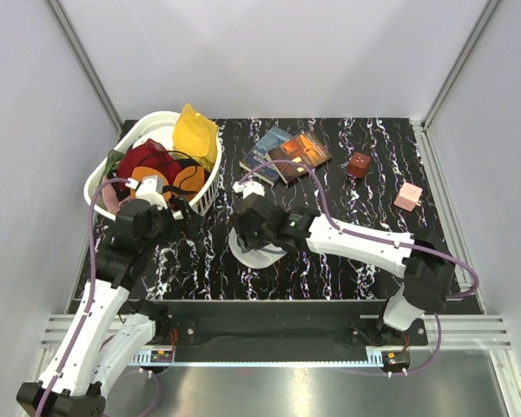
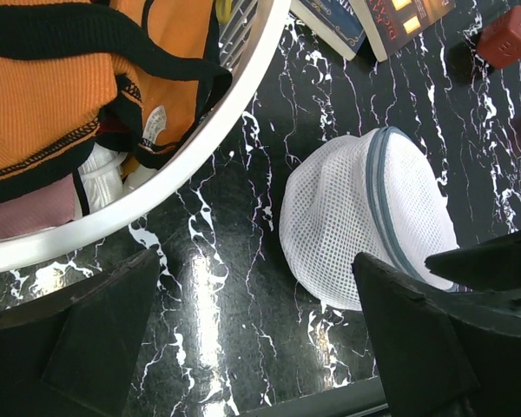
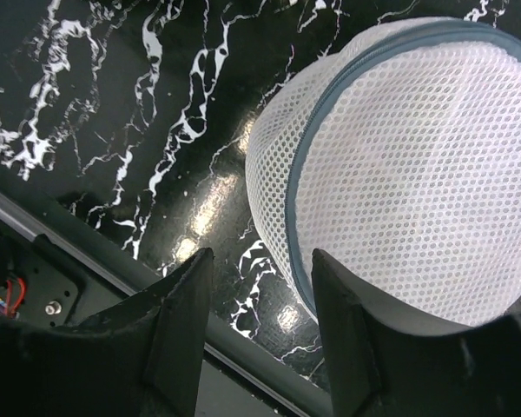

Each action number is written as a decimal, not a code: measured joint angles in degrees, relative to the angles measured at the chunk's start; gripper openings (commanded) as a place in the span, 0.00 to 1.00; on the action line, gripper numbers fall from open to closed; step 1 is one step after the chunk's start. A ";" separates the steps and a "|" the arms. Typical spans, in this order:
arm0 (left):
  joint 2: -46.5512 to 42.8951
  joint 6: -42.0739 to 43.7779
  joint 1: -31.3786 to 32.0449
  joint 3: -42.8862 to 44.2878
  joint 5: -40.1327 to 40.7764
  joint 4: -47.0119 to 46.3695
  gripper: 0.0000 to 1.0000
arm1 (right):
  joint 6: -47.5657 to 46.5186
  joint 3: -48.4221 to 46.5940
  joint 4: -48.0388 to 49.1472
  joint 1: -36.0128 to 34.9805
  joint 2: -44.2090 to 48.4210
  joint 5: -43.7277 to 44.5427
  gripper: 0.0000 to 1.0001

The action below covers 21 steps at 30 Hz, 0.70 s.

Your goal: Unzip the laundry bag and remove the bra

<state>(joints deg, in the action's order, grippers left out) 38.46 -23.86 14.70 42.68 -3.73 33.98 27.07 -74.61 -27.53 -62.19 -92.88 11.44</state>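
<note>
The laundry bag (image 1: pixel 259 254) is a white mesh dome with a grey-blue zip band, lying on the black marbled table near its front edge. It fills the right of the right wrist view (image 3: pixel 417 165) and sits centre-right in the left wrist view (image 2: pixel 365 217). My right gripper (image 1: pixel 243 229) hovers over the bag's near-left edge, half open (image 3: pixel 262 256) and closing, with table and the bag's zip band between its fingers. Left of the bag and beside the basket, my left gripper (image 1: pixel 181 210) stands wide open (image 2: pixel 256 261) over bare table. The orange-and-black bra shows in the basket.
A white slotted basket (image 1: pixel 104 178) at the back left holds red, yellow and orange-and-black clothing; its rim (image 2: pixel 200 148) lies just ahead of my left gripper. Books (image 1: pixel 286 155), a red cube (image 1: pixel 359 164) and a pink block (image 1: pixel 408 196) lie farther back right.
</note>
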 measured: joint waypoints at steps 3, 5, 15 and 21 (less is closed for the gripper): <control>-0.13 0.09 -0.20 0.00 -0.02 0.39 0.99 | -0.13 -0.94 -1.11 -0.07 -1.55 0.31 0.53; -0.09 0.11 -0.28 0.00 0.00 0.61 0.99 | -0.22 -1.14 -1.38 -0.07 -2.23 1.07 0.49; -0.15 0.09 -1.05 0.00 -0.07 0.63 0.99 | -0.76 -2.03 -2.38 -0.07 -3.87 3.08 0.13; -0.15 0.09 -1.46 0.00 -0.20 0.63 0.99 | -0.79 -2.14 -2.38 -0.07 -3.80 3.89 0.07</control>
<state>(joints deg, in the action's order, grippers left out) 38.30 -23.77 13.23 42.68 -3.92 34.61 26.28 -76.75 -29.91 -62.26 -96.68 15.33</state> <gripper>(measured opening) 0.987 0.092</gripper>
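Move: Close under your right fingers is the near stretch of the laundry bag's grey zip, about 1 cm ahead, 1 cm to the right and 3 cm below; the bag's middle sits some 5 cm ahead, 2 cm right and 6 cm down. The blue book lies roughly 28 cm ahead and 5 cm right, the basket about 22 cm ahead and 30 cm left. From the left hand that zip stretch is some 17 cm right, 2 cm back and 7 cm lower. Lower the half-open right gripper about 2 cm onto the near stretch of the bag's zip, easing roughly 1 cm forward as it gets there. Hold that height and close the fingers nearly shut, so that the tips pinch the zip at the lid's edge. ##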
